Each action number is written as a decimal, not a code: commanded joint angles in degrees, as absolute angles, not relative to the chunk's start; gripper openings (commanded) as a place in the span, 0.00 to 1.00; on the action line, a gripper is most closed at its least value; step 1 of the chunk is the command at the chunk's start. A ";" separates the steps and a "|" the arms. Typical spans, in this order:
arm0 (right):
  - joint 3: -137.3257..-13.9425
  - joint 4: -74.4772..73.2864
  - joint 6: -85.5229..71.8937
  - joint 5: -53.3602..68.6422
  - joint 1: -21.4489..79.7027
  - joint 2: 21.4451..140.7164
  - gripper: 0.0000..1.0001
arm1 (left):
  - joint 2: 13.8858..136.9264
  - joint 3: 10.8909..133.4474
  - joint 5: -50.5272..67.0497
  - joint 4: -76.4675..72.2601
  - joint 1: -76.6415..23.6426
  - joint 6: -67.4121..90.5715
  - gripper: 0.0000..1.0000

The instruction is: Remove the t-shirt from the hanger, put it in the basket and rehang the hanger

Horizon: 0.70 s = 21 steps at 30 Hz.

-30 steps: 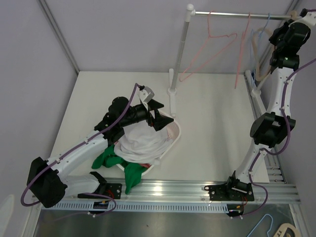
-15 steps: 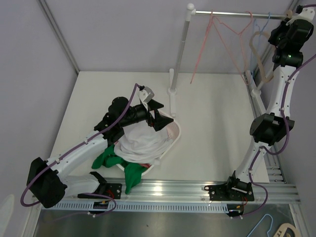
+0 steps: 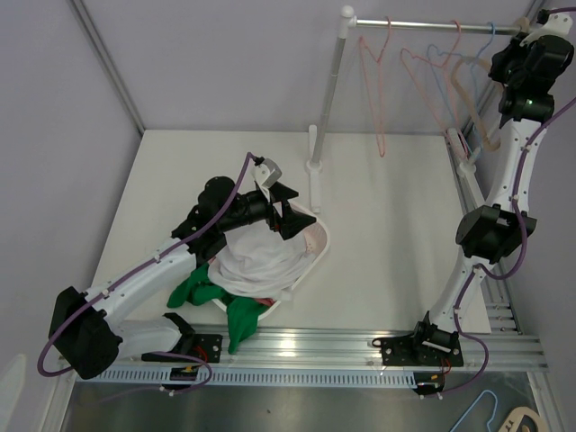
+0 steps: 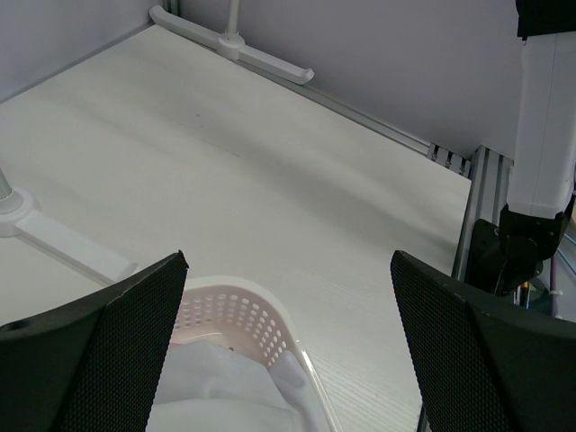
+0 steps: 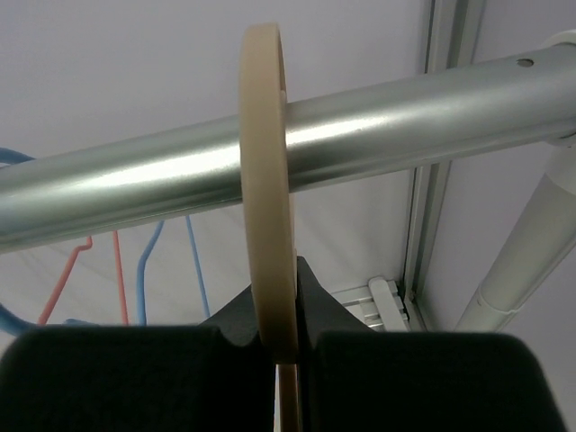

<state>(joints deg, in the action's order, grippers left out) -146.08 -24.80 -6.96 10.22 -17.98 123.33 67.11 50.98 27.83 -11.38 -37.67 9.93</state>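
A white t-shirt (image 3: 261, 261) lies bunched in the pale basket (image 3: 317, 236) at mid table; it also shows in the left wrist view (image 4: 225, 387). My left gripper (image 3: 286, 209) hovers open just above the basket's far rim, with nothing between its fingers (image 4: 477, 360). My right gripper (image 3: 531, 40) is up at the right end of the metal rail (image 3: 432, 27), shut on the hook of a beige hanger (image 5: 268, 216) that is looped over the rail (image 5: 378, 117). The beige hanger's body (image 3: 481, 126) hangs bare below.
Pink, red and blue empty hangers (image 3: 373, 81) swing on the rail. The rail's post (image 3: 326, 108) and base stand behind the basket. Green clothes (image 3: 202, 292) spill over the basket's near side. A metal track (image 3: 360, 346) runs along the near edge.
The empty hangers on the rail have swung and spread leftward. My right gripper has shifted slightly sideways at the rail end. The left arm has not moved.
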 commanded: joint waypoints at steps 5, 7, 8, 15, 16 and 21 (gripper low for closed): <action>-145.02 -34.98 -5.62 13.53 -18.54 121.82 0.00 | 67.24 51.85 29.27 -12.48 -37.00 8.61 0.99; -144.67 -35.33 -6.33 12.92 -18.63 121.47 0.10 | 67.32 51.68 29.44 -12.66 -37.00 8.61 0.99; -143.80 -34.98 -6.50 12.92 -18.55 120.86 0.28 | 67.41 51.68 29.44 -12.57 -37.00 8.61 0.99; -142.38 -34.10 -7.64 12.83 -18.54 118.92 0.45 | 66.53 51.15 29.09 -12.30 -37.00 8.44 1.00; -142.21 -34.01 -7.82 12.66 -18.63 118.48 0.45 | 66.45 51.24 29.09 -12.30 -37.00 8.44 1.00; -138.18 -33.40 -8.00 10.99 -18.63 113.31 0.62 | 65.83 50.80 29.18 -12.04 -37.00 8.61 1.00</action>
<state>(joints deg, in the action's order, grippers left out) -140.07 -31.70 -7.88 11.68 -18.50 118.61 67.35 50.98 28.23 -11.25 -37.67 9.87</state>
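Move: My right hand still pinches the wooden hanger just under its hook. The clothes rod lies some 6 cm above my right fingers and about 1 cm ahead. Along the rod, the blue hanger's hook is roughly 5 cm to the left of this hand and the second pink hanger's hook about 12 cm left, both some 3 cm ahead and 6 cm up. From my idle left hand that rod spot is about 34 cm ahead, 45 cm to the right and 20 cm higher. With the wooden hanger's hook already over the rod, I let go of it: my right fingers open from nearly shut to a bit over half. As they part, I ease the hand down and back from the rod, nearly 3 cm each way, tipping the fingertips down by some 8 degrees, with the hanger between the spread fingers. ##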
